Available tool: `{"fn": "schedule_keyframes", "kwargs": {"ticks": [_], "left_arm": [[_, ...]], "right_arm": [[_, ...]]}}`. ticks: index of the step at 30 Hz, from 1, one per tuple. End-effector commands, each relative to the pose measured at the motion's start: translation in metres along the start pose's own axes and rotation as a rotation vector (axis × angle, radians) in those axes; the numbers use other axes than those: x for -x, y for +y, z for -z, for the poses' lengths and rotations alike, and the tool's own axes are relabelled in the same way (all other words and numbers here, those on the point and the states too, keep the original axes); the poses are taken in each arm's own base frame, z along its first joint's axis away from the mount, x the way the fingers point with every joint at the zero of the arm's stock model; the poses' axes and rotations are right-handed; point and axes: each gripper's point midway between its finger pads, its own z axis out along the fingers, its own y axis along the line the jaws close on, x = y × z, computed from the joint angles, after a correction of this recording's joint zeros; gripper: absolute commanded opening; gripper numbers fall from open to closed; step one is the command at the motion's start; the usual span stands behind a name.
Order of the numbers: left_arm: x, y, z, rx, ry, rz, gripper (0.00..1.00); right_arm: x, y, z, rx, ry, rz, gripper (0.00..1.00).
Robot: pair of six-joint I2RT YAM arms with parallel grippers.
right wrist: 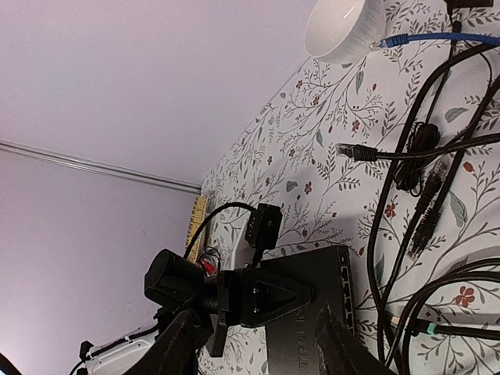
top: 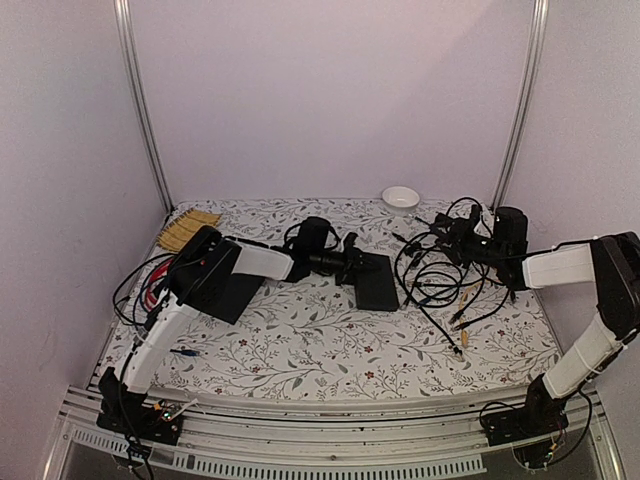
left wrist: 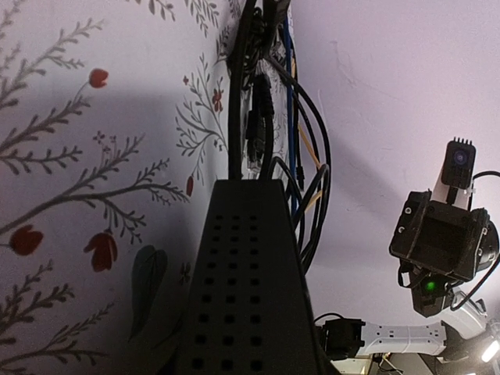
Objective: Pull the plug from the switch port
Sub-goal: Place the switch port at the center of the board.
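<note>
The switch (top: 378,284) is a flat black box in the middle of the floral table. My left gripper (top: 351,262) is shut on its left end. In the right wrist view one left finger (right wrist: 291,293) lies on the switch's top (right wrist: 312,348), and its socket row (right wrist: 344,285) faces the cables. In the left wrist view the vented casing (left wrist: 242,289) fills the bottom, and a black plug (left wrist: 255,144) meets its far edge. I cannot tell if the plug is seated. My right gripper (top: 463,238) is open and empty, right of the switch, over the cable tangle; its fingers (right wrist: 181,344) frame the switch only in the right wrist view.
A tangle of black cables (top: 440,272) with loose plugs (right wrist: 349,151) lies right of the switch. A white bowl (top: 401,197) stands at the back, with a blue cable (right wrist: 437,37) beside it. A thinner black slab (top: 228,292), red and black wires (top: 148,292) and a yellow bundle (top: 188,230) lie at the left.
</note>
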Motion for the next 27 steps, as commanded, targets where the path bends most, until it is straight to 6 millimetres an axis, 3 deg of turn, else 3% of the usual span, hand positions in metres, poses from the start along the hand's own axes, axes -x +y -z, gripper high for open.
{"fn": "schedule_keyframes", "kwargs": {"ticks": [1, 11, 20, 27], "left_arm": [[-0.01, 0.013, -0.014, 0.054, 0.033, -0.005, 0.15], [-0.024, 0.04, -0.013, 0.169, 0.06, 0.071, 0.45], [-0.023, 0.049, -0.002, 0.356, 0.083, 0.058, 0.56], [-0.039, 0.061, 0.024, 0.523, 0.134, 0.041, 0.58]], "right_arm": [[0.0, 0.009, -0.005, 0.039, 0.011, 0.029, 0.5], [-0.005, 0.009, -0.006, 0.067, 0.024, 0.023, 0.5], [-0.007, 0.01, -0.004, 0.076, 0.029, 0.03, 0.5], [-0.01, 0.016, -0.002, 0.098, 0.038, 0.036, 0.5]]}}
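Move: In the left fingers' pinch, one above and one below near its left far part, the switch port lies with its middle about 5 cm back and 3 cm to the right of the hand, level with it. The cable tangle's middle is some 20 cm right and 5 cm back; the white bowl some 22 cm ahead and 10 cm right. From the idle right hand, the switch port lies about 15 cm left, 4 cm back and 14 cm below. Opening from their hold on the switch port to rather more than twice their gap, the left fingers let go while the hand stays nearly in place, sinking about 1 cm as they start to part. Then the wrist tips the fingers, which point right, some 15 degrees farther down, the upper finger standing off the port's top; whether the lower one still touches can't be seen. ##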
